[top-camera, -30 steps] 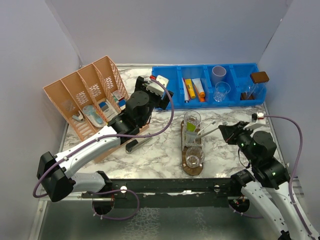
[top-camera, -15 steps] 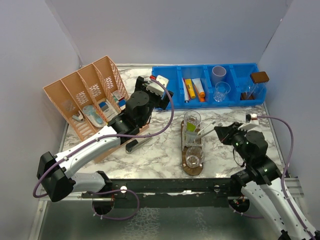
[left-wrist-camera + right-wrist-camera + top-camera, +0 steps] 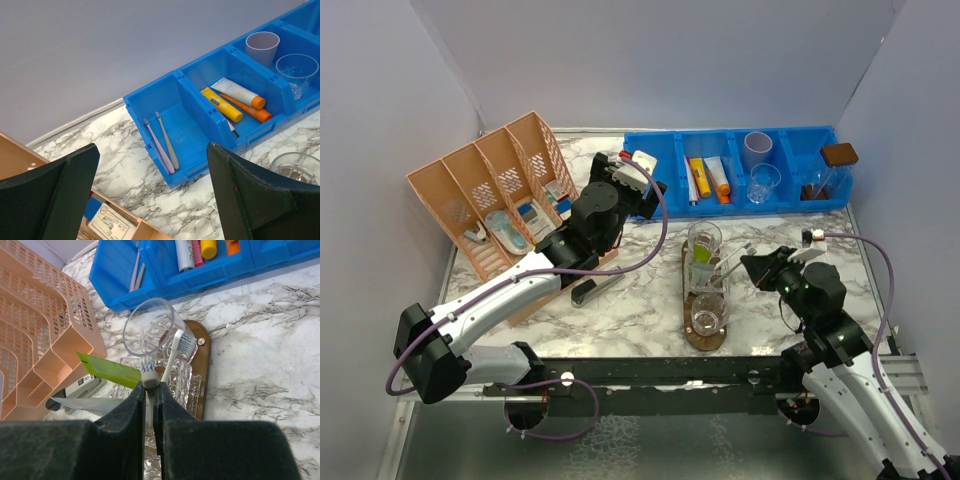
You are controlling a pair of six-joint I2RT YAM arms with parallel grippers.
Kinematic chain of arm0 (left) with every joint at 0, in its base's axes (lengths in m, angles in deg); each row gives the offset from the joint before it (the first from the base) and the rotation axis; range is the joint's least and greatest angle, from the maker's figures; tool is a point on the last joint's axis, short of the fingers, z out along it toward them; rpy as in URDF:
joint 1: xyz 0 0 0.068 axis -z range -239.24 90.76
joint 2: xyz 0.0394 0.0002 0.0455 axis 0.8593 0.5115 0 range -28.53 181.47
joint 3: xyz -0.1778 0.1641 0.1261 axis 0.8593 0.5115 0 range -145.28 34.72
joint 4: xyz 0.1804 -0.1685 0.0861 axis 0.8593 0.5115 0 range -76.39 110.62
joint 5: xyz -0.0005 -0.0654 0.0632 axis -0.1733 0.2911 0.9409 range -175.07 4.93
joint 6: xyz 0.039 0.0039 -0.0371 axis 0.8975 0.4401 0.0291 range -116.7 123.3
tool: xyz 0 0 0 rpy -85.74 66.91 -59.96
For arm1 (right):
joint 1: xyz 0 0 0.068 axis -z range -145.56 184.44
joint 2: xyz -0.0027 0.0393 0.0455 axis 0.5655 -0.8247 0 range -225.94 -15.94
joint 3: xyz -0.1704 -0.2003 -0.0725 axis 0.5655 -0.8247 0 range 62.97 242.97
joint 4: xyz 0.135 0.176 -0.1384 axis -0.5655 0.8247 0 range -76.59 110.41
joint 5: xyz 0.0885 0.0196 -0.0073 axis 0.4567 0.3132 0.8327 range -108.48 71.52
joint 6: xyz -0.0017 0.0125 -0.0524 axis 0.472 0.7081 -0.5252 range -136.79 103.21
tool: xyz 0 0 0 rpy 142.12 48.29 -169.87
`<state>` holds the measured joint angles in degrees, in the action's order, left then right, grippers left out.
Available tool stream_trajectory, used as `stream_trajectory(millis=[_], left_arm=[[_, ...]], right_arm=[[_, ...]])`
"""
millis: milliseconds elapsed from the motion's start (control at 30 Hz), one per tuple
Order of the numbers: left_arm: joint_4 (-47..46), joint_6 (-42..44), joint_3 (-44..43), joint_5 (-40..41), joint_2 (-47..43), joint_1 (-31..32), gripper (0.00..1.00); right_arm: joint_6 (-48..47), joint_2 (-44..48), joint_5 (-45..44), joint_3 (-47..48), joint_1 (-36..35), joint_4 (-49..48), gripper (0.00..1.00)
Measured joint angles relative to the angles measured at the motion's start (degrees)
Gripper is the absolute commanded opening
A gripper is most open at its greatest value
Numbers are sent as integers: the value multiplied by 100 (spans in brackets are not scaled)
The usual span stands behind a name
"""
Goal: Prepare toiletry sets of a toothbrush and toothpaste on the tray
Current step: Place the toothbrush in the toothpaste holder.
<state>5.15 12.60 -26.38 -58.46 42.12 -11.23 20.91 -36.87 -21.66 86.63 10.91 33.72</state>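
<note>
The dark brown tray (image 3: 704, 340) lies mid-table and carries three clear tumblers in a row. The middle tumbler (image 3: 708, 275) holds a lime green tube (image 3: 107, 371) and a white toothbrush (image 3: 175, 352). My right gripper (image 3: 751, 265) is just right of it, shut on a pale toothbrush (image 3: 148, 381) whose handle end points at the tumblers. The far tumbler (image 3: 152, 330) lies behind the bristles. My left gripper (image 3: 650, 188) is open and empty, hovering beside the blue bin's left end; its fingers (image 3: 50, 195) frame two spare toothbrushes (image 3: 164, 142).
The blue compartmented bin (image 3: 740, 205) along the back holds tubes (image 3: 235, 102), a lilac cup (image 3: 262, 46), a clear glass (image 3: 296, 67) and a brown-lidded jar (image 3: 835, 165). The orange divided basket (image 3: 500, 200) stands at the left. A black stapler (image 3: 590, 290) lies left of the tray.
My right gripper has moved left toward the tray's tumblers with the toothbrush in it. The left arm has not moved.
</note>
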Motion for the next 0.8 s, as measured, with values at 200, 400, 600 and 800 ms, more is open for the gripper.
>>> stream_trajectory(millis=[200, 400, 600, 800], left_arm=[[0, -2, 0, 0, -2, 0, 92], [2, -22, 0, 0, -4, 0, 92], [2, -39, 0, 0, -9, 0, 92], [2, -42, 0, 0, -15, 0, 92]], right_arm=[[2, 11, 74, -140, 0, -197, 10], [11, 13, 125, -236, 0, -243, 19], [74, 52, 170, -280, 0, -243, 43], [63, 155, 177, -184, 0, -85, 60]])
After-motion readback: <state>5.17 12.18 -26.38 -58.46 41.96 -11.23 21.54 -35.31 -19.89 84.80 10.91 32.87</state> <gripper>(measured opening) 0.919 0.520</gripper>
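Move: The right hand still pinches the toothbrush just below its head, the handle already reaching down towards the clear toothpaste holder, whose middle is some 4 cm left, level fore and aft, about 11 cm below. The other toothbrush's head stands roughly 3 cm ahead. Some 4 cm left are also the far glass, about 8 cm ahead, and the near glass, about 8 cm back. From the left hand, the holder lies some 12 cm back, 11 cm right and 27 cm below. The right fingers let go of the toothbrush they were pinching: the hand eases down about 1 cm with a slight drift left, lowering the handle into the toothpaste holder, then the jaws part to about half open while the hand starts back up by some half a centimetre. The wrist barely turns. ##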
